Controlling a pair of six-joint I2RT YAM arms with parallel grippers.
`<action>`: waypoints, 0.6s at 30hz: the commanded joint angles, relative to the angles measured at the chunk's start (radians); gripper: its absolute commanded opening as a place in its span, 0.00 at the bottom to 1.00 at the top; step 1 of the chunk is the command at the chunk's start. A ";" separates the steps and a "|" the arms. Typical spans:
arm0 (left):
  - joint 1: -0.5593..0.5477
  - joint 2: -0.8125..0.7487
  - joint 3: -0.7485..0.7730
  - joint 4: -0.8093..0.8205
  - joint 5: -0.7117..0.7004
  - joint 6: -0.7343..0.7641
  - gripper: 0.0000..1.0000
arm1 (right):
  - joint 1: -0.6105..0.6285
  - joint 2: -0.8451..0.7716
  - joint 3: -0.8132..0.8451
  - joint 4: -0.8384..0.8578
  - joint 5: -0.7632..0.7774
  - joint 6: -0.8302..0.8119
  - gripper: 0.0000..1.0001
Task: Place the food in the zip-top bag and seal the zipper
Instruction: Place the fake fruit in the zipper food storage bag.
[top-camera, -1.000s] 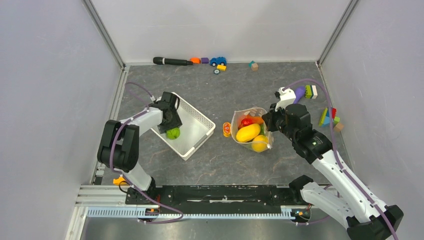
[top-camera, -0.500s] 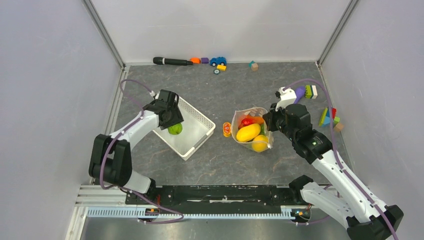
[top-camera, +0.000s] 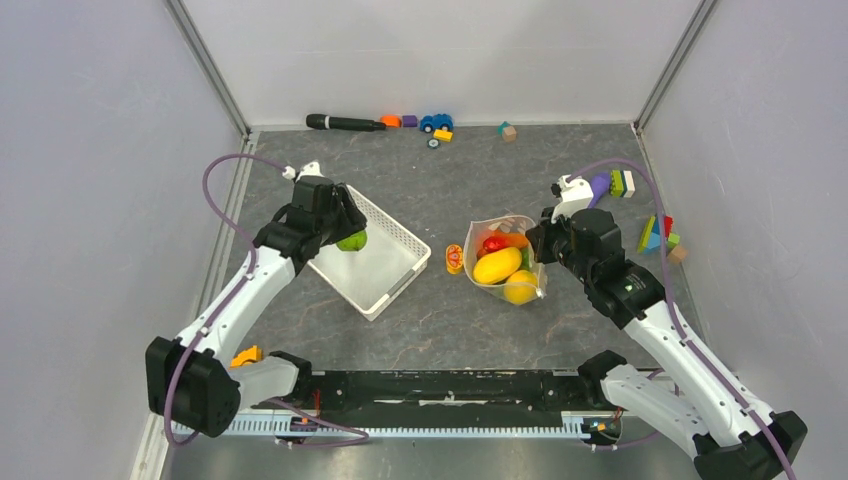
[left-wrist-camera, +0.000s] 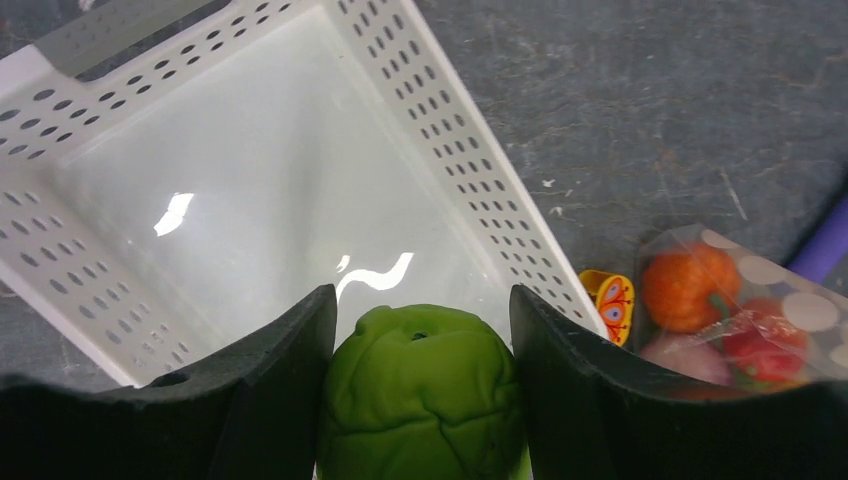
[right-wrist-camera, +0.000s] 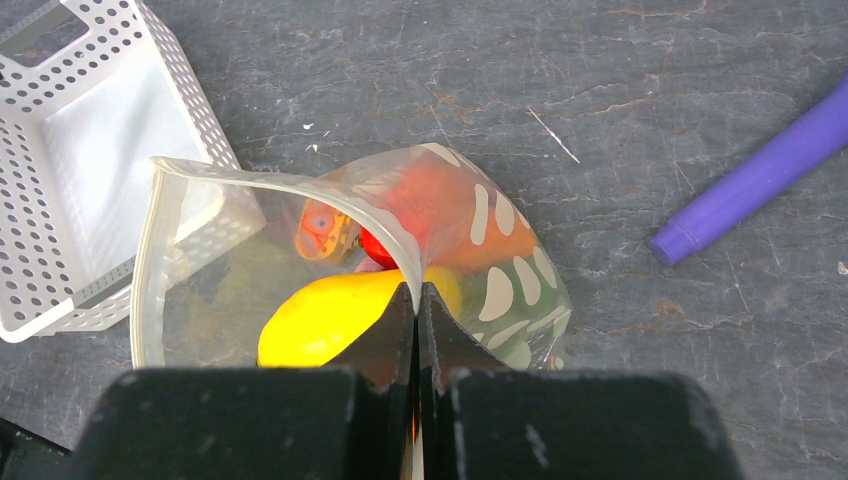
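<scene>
My left gripper (top-camera: 345, 236) (left-wrist-camera: 422, 300) is shut on a green pepper (top-camera: 351, 241) (left-wrist-camera: 425, 390) and holds it above the white basket (top-camera: 392, 268) (left-wrist-camera: 250, 200). The zip-top bag (top-camera: 505, 262) (right-wrist-camera: 250, 260) stands to the right on the table with its mouth open toward the basket. My right gripper (top-camera: 545, 246) (right-wrist-camera: 416, 290) is shut on its rim, where the zipper (right-wrist-camera: 262, 179) arches up. Inside the bag lie a yellow mango (top-camera: 496, 266) (right-wrist-camera: 320, 320), a red chili (top-camera: 492, 243) and an orange (left-wrist-camera: 690, 285).
A small orange butterfly piece (top-camera: 454, 259) (left-wrist-camera: 613, 303) lies between basket and bag. A purple-handled brush (top-camera: 598, 185) (right-wrist-camera: 760, 175) and coloured blocks (top-camera: 655, 235) lie to the right. A black stick (top-camera: 343, 122) and a toy car (top-camera: 436, 122) sit by the back wall.
My left gripper has lifted the green pepper off the basket floor and carried it toward the basket's far left rim. The right gripper and the bag have not moved.
</scene>
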 joint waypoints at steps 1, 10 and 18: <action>-0.034 -0.060 0.025 0.089 0.067 0.022 0.32 | 0.004 -0.014 0.003 0.041 0.007 -0.004 0.00; -0.240 -0.117 0.045 0.296 0.182 0.129 0.33 | 0.004 -0.020 0.008 0.039 0.003 -0.005 0.00; -0.400 -0.115 0.025 0.483 0.376 0.286 0.35 | 0.004 -0.021 0.010 0.038 0.009 -0.005 0.00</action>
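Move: The left hand already holds the green pepper above the basket. The mouth of the zip-top bag it is bound for lies about 31 cm to its right, 3 cm back and 5 cm lower. The basket's middle is about 2 cm to this hand's right, 3 cm ahead and 13 cm below; the small orange toy is some 22 cm right, 2 cm ahead and 15 cm down. From the right hand, the mouth is about 6 cm left, level fore-and-aft and 10 cm below. Keeping its grip on the green pepper, the left hand sweeps about 16 cm to the right towards the bag, speeding up as it rises some 10 cm and draws back about 5 cm. Its wrist swings clockwise by nearly 40 degrees while the fingertips tilt upward. The right hand stays put with its fingers shut, still pinching the bag's rim. ##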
